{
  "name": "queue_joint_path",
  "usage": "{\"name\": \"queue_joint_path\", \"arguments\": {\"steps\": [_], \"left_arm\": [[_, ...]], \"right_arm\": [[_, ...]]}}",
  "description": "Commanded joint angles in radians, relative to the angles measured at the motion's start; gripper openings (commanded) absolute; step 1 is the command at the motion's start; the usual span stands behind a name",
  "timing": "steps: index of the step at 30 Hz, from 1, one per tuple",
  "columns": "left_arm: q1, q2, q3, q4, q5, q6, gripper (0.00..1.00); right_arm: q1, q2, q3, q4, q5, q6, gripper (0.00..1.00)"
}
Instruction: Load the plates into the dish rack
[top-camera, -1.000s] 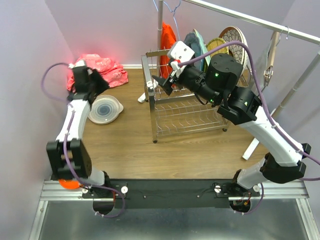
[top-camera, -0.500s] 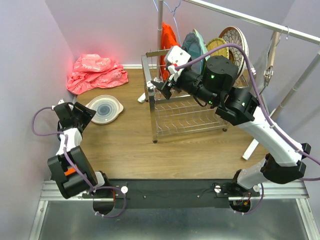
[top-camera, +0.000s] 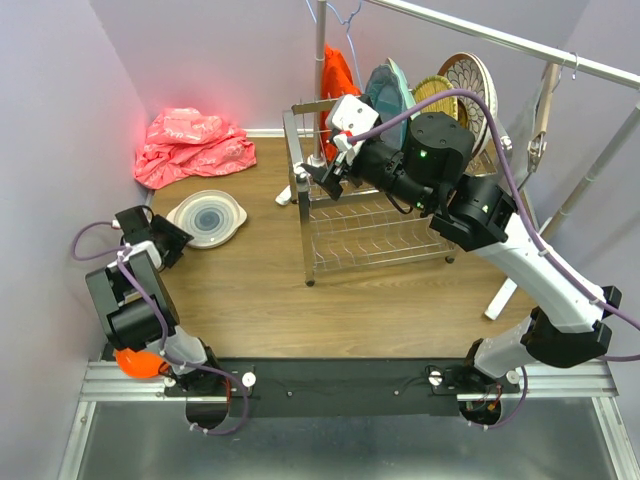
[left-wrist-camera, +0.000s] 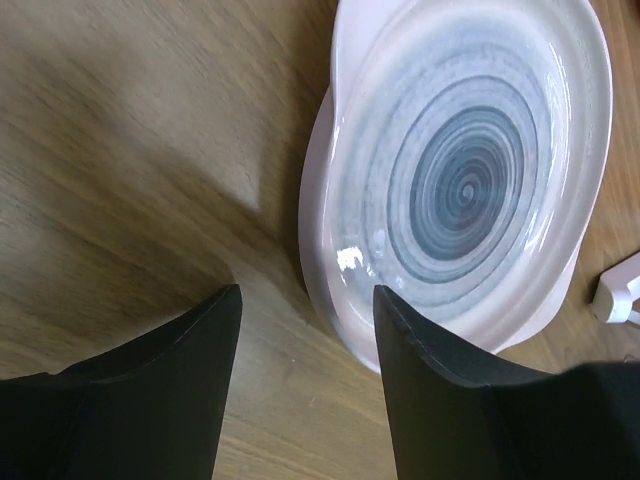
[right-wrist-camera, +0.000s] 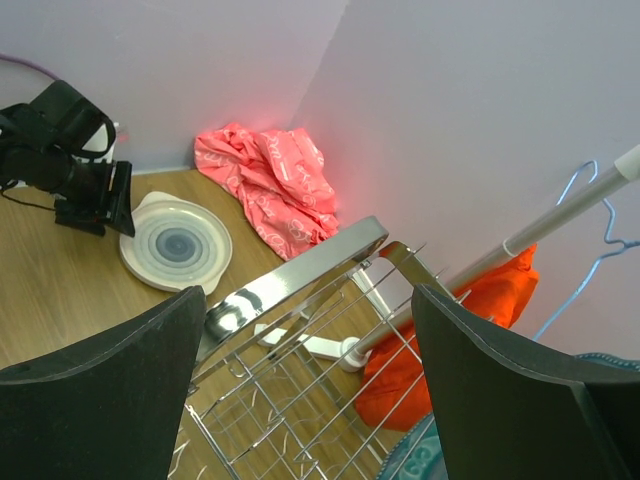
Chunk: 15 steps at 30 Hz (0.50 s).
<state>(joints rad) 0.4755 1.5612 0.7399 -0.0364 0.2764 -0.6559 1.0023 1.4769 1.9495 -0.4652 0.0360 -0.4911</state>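
A grey-swirl plate (top-camera: 208, 218) lies flat on the wooden table at the left. In the left wrist view the same plate (left-wrist-camera: 470, 180) fills the upper right. My left gripper (top-camera: 170, 240) sits low just left of it, open, with the plate's rim between its fingers (left-wrist-camera: 306, 292). The chrome dish rack (top-camera: 370, 220) stands at centre right. A teal plate (top-camera: 390, 95), a woven-yellow plate (top-camera: 435, 90) and a white patterned plate (top-camera: 470, 72) stand upright at its back. My right gripper (top-camera: 322, 180) hovers open over the rack's left end, above its top bar (right-wrist-camera: 300, 270).
A pink-red cloth (top-camera: 190, 140) lies crumpled in the back left corner. Something orange (top-camera: 335, 80) hangs by the pole of a garment rail (top-camera: 500, 40) behind the rack. The rail's white foot (top-camera: 290, 195) rests left of the rack. Purple walls close in on the left and behind.
My left arm has drawn back from the pink cloth and come down beside the plate's left edge. The right gripper stayed nearly still over the rack.
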Motion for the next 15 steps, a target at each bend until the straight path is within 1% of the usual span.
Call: {"name": "queue_joint_path", "arguments": {"steps": [1,2,4,5,6,8,11,15], "left_arm": [[0.005,0.051,0.061,-0.025,-0.069,0.010,0.61],[0.005,0.059,0.067,-0.031,-0.071,0.010,0.57],[0.005,0.078,0.082,-0.033,-0.077,0.010,0.54],[0.005,0.083,0.087,-0.034,-0.078,0.010,0.47],[0.005,0.089,0.095,-0.036,-0.080,0.010,0.47],[0.005,0.105,0.098,-0.040,-0.082,0.010,0.43],[0.002,0.117,0.108,-0.051,-0.095,0.016,0.43],[-0.015,0.141,0.145,-0.092,-0.153,0.035,0.40]], "right_arm": [[0.005,-0.012,0.017,-0.007,-0.010,-0.012,0.91],[0.004,-0.012,0.019,-0.007,-0.010,-0.010,0.91],[0.005,-0.009,0.022,-0.007,-0.008,-0.009,0.91],[0.005,-0.007,0.022,-0.006,-0.011,-0.010,0.91],[0.004,-0.007,0.025,-0.007,-0.012,-0.010,0.91],[0.004,-0.004,0.026,-0.007,-0.010,-0.010,0.91],[0.005,0.002,0.034,-0.007,-0.010,-0.007,0.91],[0.004,0.006,0.045,-0.007,-0.016,-0.003,0.91]]}}
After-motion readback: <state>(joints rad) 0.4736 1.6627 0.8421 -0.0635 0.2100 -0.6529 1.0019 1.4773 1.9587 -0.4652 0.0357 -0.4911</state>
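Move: The white plate's middle lies about 8 cm ahead of the left hand and 7 cm to its right, hardly a centimetre lower, its near-left rim close to the fingertips. The red cloth is some 30 cm ahead and 5 cm right of that hand; the orange plate is roughly 25 cm back and 9 cm left. From the idle right hand, the white plate is about 17 cm ahead, 36 cm left and 48 cm below. The left hand edges about 2.5 cm forward-left, its fingers closing partway around the white plate's near-left rim. ##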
